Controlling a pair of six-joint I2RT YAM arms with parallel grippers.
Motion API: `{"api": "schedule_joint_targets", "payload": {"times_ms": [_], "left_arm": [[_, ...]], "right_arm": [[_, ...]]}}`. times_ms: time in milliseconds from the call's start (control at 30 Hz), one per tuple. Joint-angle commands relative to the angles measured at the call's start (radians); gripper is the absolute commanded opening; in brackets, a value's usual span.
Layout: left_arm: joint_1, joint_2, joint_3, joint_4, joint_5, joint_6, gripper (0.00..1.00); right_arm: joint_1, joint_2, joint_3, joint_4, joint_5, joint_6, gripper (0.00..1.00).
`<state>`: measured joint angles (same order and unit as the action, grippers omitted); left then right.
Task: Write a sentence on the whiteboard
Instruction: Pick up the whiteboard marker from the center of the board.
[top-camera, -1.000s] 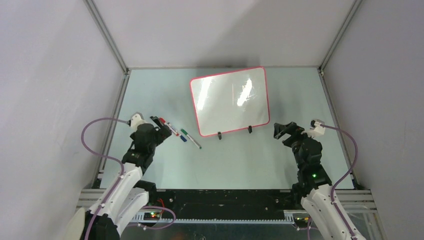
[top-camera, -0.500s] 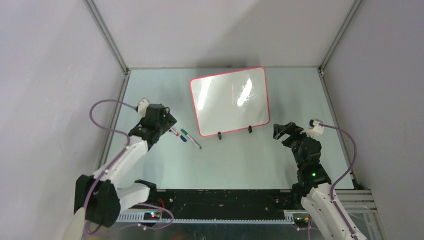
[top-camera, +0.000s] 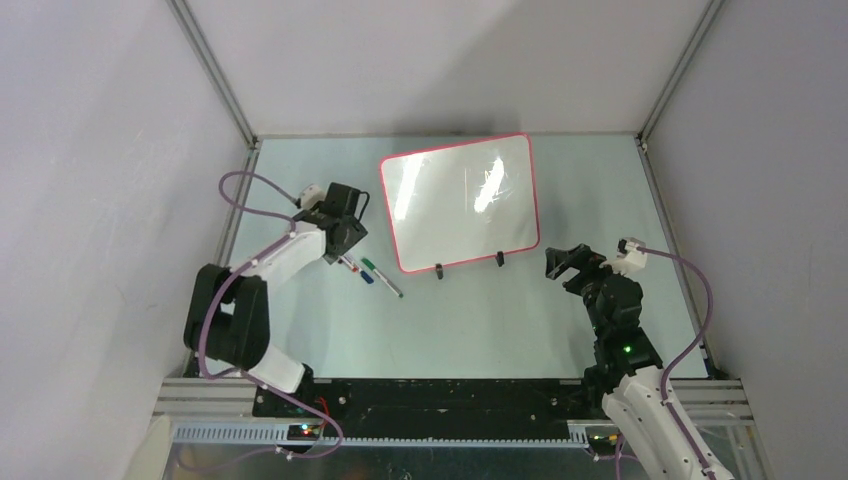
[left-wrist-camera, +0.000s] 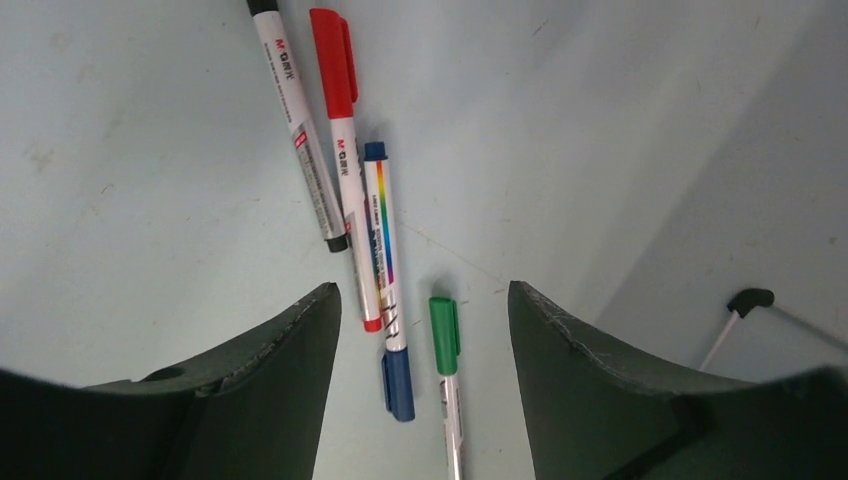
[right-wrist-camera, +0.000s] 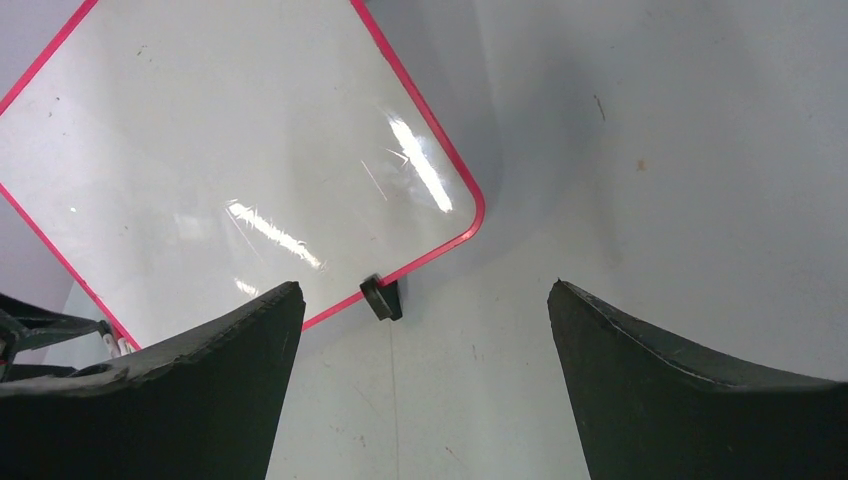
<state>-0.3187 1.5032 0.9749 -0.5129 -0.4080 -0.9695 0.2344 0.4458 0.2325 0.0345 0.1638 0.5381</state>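
The whiteboard (top-camera: 460, 200) stands on two black feet at the back middle, red-framed; its white face (right-wrist-camera: 230, 170) shows only glare, and the sentence is not in view. Left of it lie the pens: a black-capped marker (left-wrist-camera: 300, 130), a red marker (left-wrist-camera: 333, 65), a blue marker (left-wrist-camera: 386, 260) and a green marker (left-wrist-camera: 444, 335). My left gripper (top-camera: 345, 237) hovers over them, open, with the blue and green markers lying between its fingers (left-wrist-camera: 420, 295), untouched. My right gripper (top-camera: 565, 262) stands open right of the board's foot (right-wrist-camera: 381, 298), holding nothing (right-wrist-camera: 420, 290).
Grey walls with metal rails close the table (top-camera: 480, 320) at left, back and right. The pens (top-camera: 367, 272) lie close to the board's lower left corner. Purple cables loop beside both arms.
My left arm has reached forward and right, from beside the markers to above them, and its jaws have narrowed. The right arm and the board have not moved.
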Motion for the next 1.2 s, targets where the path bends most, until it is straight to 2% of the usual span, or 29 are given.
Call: {"api": "schedule_joint_targets", "payload": {"times_ms": [0, 367, 767, 900, 967, 1067, 1167], "left_arm": [[-0.002, 0.070, 0.070, 0.007, -0.039, -0.010, 0.68], [0.032, 0.179, 0.075, 0.063, -0.025, -0.010, 0.55], [0.046, 0.240, 0.057, 0.080, 0.002, -0.020, 0.49], [0.045, 0.252, 0.041, 0.089, 0.013, -0.030, 0.36], [0.045, 0.258, 0.037, 0.092, 0.022, -0.031, 0.26], [0.047, 0.262, 0.038, 0.087, 0.032, -0.025, 0.03], [0.046, 0.224, 0.042, 0.066, 0.008, -0.019, 0.00]], "right_arm": [[0.007, -0.008, 0.036, 0.029, -0.012, -0.017, 0.96], [0.007, 0.002, 0.034, 0.039, -0.021, -0.017, 0.96], [0.007, 0.013, 0.034, 0.045, -0.022, -0.018, 0.96], [0.008, 0.013, 0.035, 0.044, -0.023, -0.018, 0.96], [0.007, 0.012, 0.034, 0.045, -0.023, -0.017, 0.96], [0.008, 0.010, 0.034, 0.043, -0.023, -0.017, 0.96], [0.007, 0.011, 0.035, 0.042, -0.023, -0.017, 0.96]]}}
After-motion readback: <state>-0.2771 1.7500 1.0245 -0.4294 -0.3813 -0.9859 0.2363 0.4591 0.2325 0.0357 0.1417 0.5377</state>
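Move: The blue-capped marker lies some 7 cm below the left hand, its middle about 1 cm to the right and level fore-and-aft, cap end pointing back and right. The red marker lies against it, about 3 cm ahead and 3 cm left of the hand; the black marker is 4 cm ahead and 7 cm left, the green one 3 cm back and 9 cm right. From the right hand the blue-capped marker is about 50 cm left, 5 cm ahead and 14 cm below. Down about 6 cm goes the left hand, easing some 2 cm forward in the first half, to bring its part-open fingers astride the blue-capped marker. The wrist tips the fingers slightly steeper. Late in the descent they shut and pinch the marker's white barrel on the tail side of its blue cap. ##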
